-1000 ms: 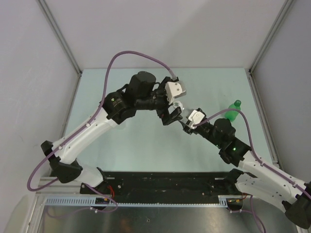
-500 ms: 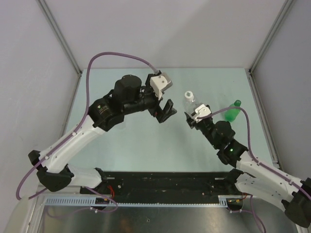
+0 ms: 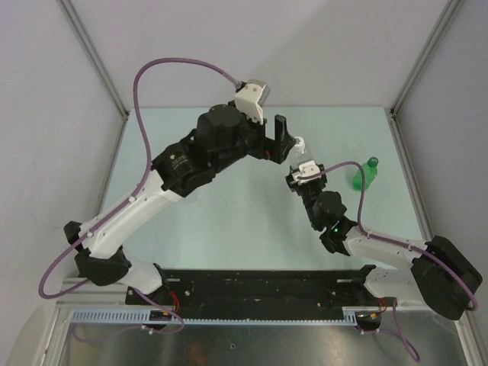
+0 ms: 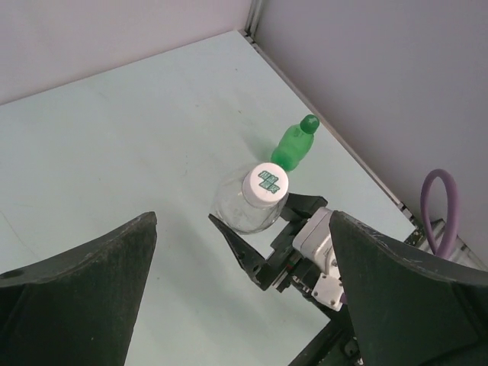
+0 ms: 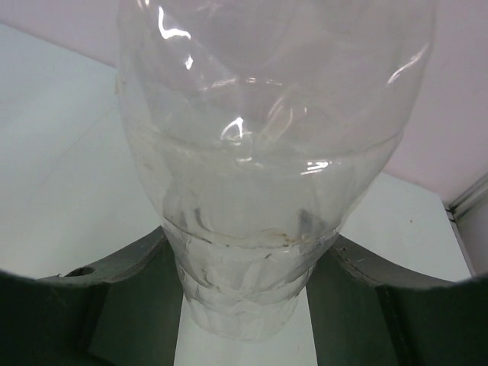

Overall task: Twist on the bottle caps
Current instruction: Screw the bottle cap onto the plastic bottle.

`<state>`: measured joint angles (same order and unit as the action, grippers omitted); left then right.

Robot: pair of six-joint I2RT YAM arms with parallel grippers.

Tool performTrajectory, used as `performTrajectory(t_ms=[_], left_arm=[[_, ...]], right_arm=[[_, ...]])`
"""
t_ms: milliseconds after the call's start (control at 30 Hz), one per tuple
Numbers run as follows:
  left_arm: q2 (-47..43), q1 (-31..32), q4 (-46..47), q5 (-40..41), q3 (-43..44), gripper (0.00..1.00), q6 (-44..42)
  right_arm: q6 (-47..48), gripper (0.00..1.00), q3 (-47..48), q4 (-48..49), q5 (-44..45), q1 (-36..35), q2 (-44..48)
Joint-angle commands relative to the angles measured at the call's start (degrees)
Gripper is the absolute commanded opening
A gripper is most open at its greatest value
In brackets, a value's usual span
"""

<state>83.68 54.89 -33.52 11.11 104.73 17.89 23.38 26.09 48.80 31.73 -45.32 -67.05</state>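
A clear ribbed bottle stands upright with a white cap on its neck. My right gripper is shut on its lower body, and both fingers press its sides in the right wrist view. The clear bottle fills that view. My left gripper hangs open high above it, touching nothing; from above it sits just left of the white cap. A green bottle with its green cap on stands alone to the right.
The pale green table is enclosed by grey walls with metal corner posts. A purple cable loops near the right arm. The table's right edge runs close behind the green bottle.
My left gripper has come off the clear bottle's top, pulled back left, then risen above it, open. The right arm has shifted the held bottle slightly back and right.
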Motion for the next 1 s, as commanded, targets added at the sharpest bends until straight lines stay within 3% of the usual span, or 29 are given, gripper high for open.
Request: performTrajectory(t_ms=[0, 300, 567, 867, 967], left_arm=[[1.7, 2.4, 1.5, 9.8, 3.5, 0.98, 3.5], [9.7, 5.5, 1.5, 17.2, 9.5, 0.94, 4.3], [13.6, 7.2, 1.5, 19.7, 13.3, 0.82, 3.5], [14.4, 7.7, 1.4, 20.3, 11.4, 0.77, 3.5], [14.6, 7.7, 1.4, 20.1, 11.1, 0.69, 3.8]], right_arm=[[-3.0, 0.0, 0.5, 9.5, 2.2, -0.5, -0.5], [-4.4, 0.0, 0.5, 8.6, 2.6, -0.9, -1.9], [-4.4, 0.0, 0.9, 7.8, 3.0, -1.2, -4.4], [-5.1, 0.0, 1.0, 6.1, 2.2, -1.1, -4.0], [-5.2, 0.0, 1.0, 5.5, 1.9, -1.2, -3.1]])
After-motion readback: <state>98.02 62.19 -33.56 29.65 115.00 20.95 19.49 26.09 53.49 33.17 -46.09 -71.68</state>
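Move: The white cap on top of the clear bottle, which the right fingers already hold nearly upright, lies about 6 cm to the left hand's right, 3 cm ahead and 5 cm below it. From the right hand that same cap is about 12 cm up and 2 cm to the left, straight above in depth. The green bottle stands some 23 cm right of the cap, 9 cm farther out, far lower on the table. The white cap is approached by the open left hand, which goes right about 5 cm, with some forward and down, turning about 10 degrees counter-clockwise while its fingers narrow by roughly a quarter, still clear of the cap, then halts. The right hand keeps its grip on the clear bottle, lifting it about 1 cm and then lowering it 2 cm, drifting slightly left and rolling it some 5 degrees. ##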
